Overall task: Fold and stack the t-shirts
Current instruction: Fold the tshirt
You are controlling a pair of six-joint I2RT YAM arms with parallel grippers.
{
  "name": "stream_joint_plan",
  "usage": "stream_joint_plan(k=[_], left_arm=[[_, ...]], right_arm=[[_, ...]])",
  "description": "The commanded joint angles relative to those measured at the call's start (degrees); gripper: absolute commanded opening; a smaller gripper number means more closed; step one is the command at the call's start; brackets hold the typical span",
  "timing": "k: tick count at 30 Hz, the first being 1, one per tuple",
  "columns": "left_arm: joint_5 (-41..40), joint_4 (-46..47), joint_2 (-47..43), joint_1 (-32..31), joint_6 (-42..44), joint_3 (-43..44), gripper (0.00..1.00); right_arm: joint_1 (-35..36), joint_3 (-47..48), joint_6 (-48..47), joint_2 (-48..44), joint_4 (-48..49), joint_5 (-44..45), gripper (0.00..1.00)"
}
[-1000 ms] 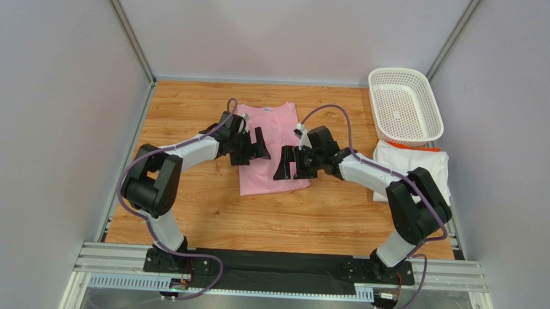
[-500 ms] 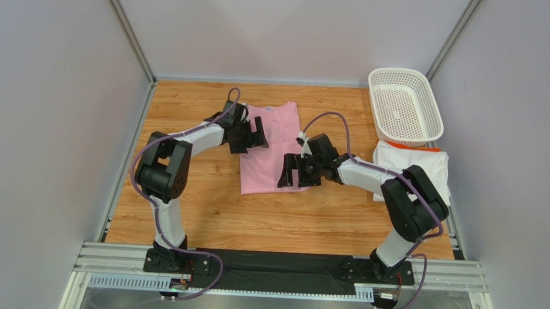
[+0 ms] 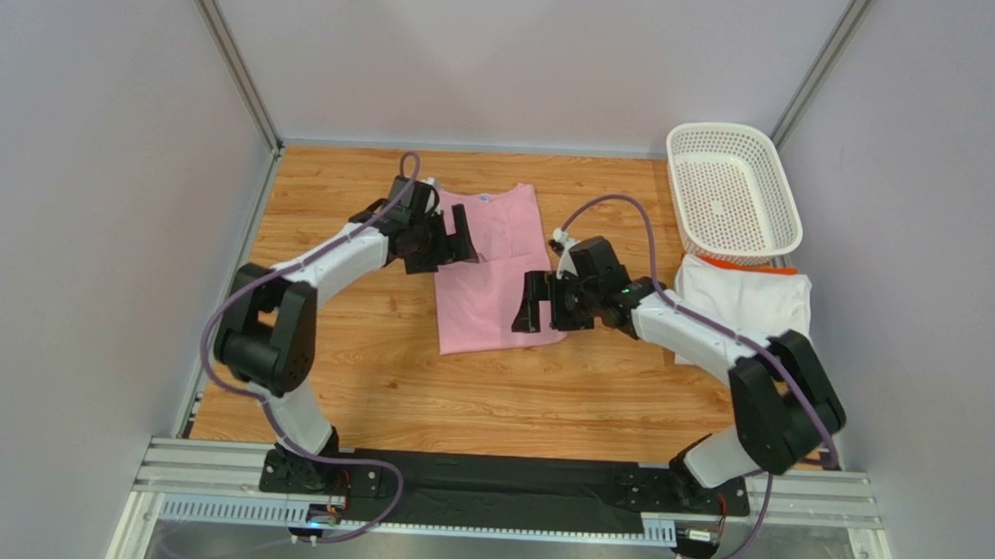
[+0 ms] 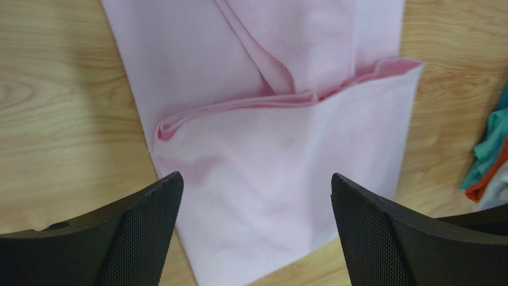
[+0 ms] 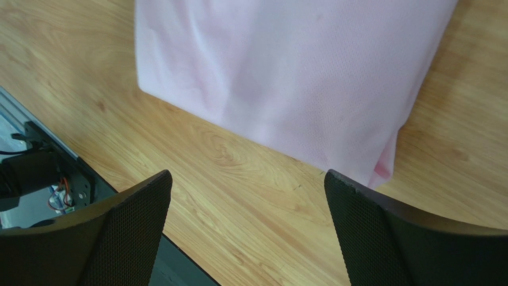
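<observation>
The pink t-shirt (image 3: 496, 280) lies folded into a long strip in the middle of the wooden table (image 3: 339, 349). My left gripper (image 3: 445, 246) hovers open over its far left part; in the left wrist view the pink t-shirt (image 4: 268, 149) shows a folded-over flap between the fingers, with the left gripper (image 4: 255, 238) holding nothing. My right gripper (image 3: 543, 311) is open above the strip's near right corner; from the right wrist, the right gripper (image 5: 247, 232) frames bare wood just past the pink t-shirt (image 5: 286, 71). The white t-shirt (image 3: 763, 295) with orange trim lies folded at the right.
A white perforated basket (image 3: 732, 189) stands at the far right corner, just behind the white t-shirt. Grey walls close in the table on three sides. A bit of teal and orange cloth (image 4: 486, 167) shows at the right edge of the left wrist view.
The left gripper has moved toward the far left over the pink t-shirt. The right gripper has shifted slightly to the right and nearer. Both stayed open.
</observation>
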Motion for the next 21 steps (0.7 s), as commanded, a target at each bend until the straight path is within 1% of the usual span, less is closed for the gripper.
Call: stream_joint_plan(k=[1, 3, 4, 5, 6, 7, 8, 9, 10, 12, 15, 20, 21], left_arm=[[-3.44, -2.81, -16.75, -0.89, 1.69, -3.74, 1.00], [-3.88, -3.43, -21.61, -1.50, 0.91, -6.91, 1.00], [-4.06, -3.70, -23.81, -1.77, 0.47, -10.67, 1.00], [-4.23, -3.79, -28.44, -2.03, -0.06, -12.97, 1.00], [-4.58, -3.44, -30.58, -2.82, -1.89, -17.43, 1.00], [-4.85, -3.26, -32.69, -3.43, -2.61, -19.65, 1.00], [-4.94, -3.00, -36.19, -4.05, -3.31, -21.68, 1.00], [-5.02, -2.65, -37.70, -5.36, -4.71, -25.53, 1.00], [-4.94, -1.60, -40.07, -5.98, -5.59, -27.30, 1.00], [-3.10, 0.16, -41.49, -7.13, -6.56, -32.30, 1.00], [-1.51, 3.15, -42.47, -7.22, -8.32, -36.88, 1.00], [-2.04, 5.26, -38.69, -7.22, -8.59, -38.40, 1.00], [-2.21, 5.79, -37.90, -7.13, -8.50, -38.74, 0.97]], right_arm=[[0.14, 0.55, -0.76, -12.42, -3.16, 5.14, 1.00], [0.06, -1.90, 0.65, -16.31, -3.87, 6.30, 1.00], [0.14, -3.13, 0.91, -18.24, -4.31, 7.61, 1.00], [0.06, -4.28, 2.13, -21.92, -4.49, 8.58, 1.00], [0.06, -6.64, 2.93, -23.61, -4.75, 11.11, 1.00], [0.06, -7.70, 3.80, -26.49, -5.01, 12.27, 1.00], [-0.03, -8.67, 4.86, -27.65, -5.19, 13.41, 1.00], [-0.12, -10.51, 5.48, -28.62, -5.28, 14.38, 1.00], [-0.12, -11.31, 6.00, -29.85, -5.37, 16.30, 1.00], [-0.21, -12.81, 7.58, -30.30, -5.37, 17.72, 1.00], [-0.30, -14.30, 8.56, -28.99, -4.58, 18.43, 1.00], [-0.47, -14.22, 10.58, -23.28, -2.47, 19.22, 1.00], [-0.56, -13.96, 10.93, -22.40, -1.77, 19.22, 1.00]])
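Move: The pink t-shirt's near-left corner lies about 15 cm back from the left hand and 1 cm to its right, some 6 cm below; the middle of the raised fold line across the shirt is 1 cm ahead and 10 cm right of that hand. The near-right corner is roughly level with the right hand in reach, 4 cm to its right and 5 cm below, with that fold line's middle 12 cm ahead and 10 cm left of it. The pink t-shirt's near corners are what both open hands go to. The left hand arcs up some 10 cm, then back and down, about 18 cm towards the base in all with a little left, over the folded half to just short of the near-left corner. The right hand hops as high, swinging right and slightly back past the near-right corner, then sinks, turning clockwise some 15 degrees. Fingers stay wide open. ##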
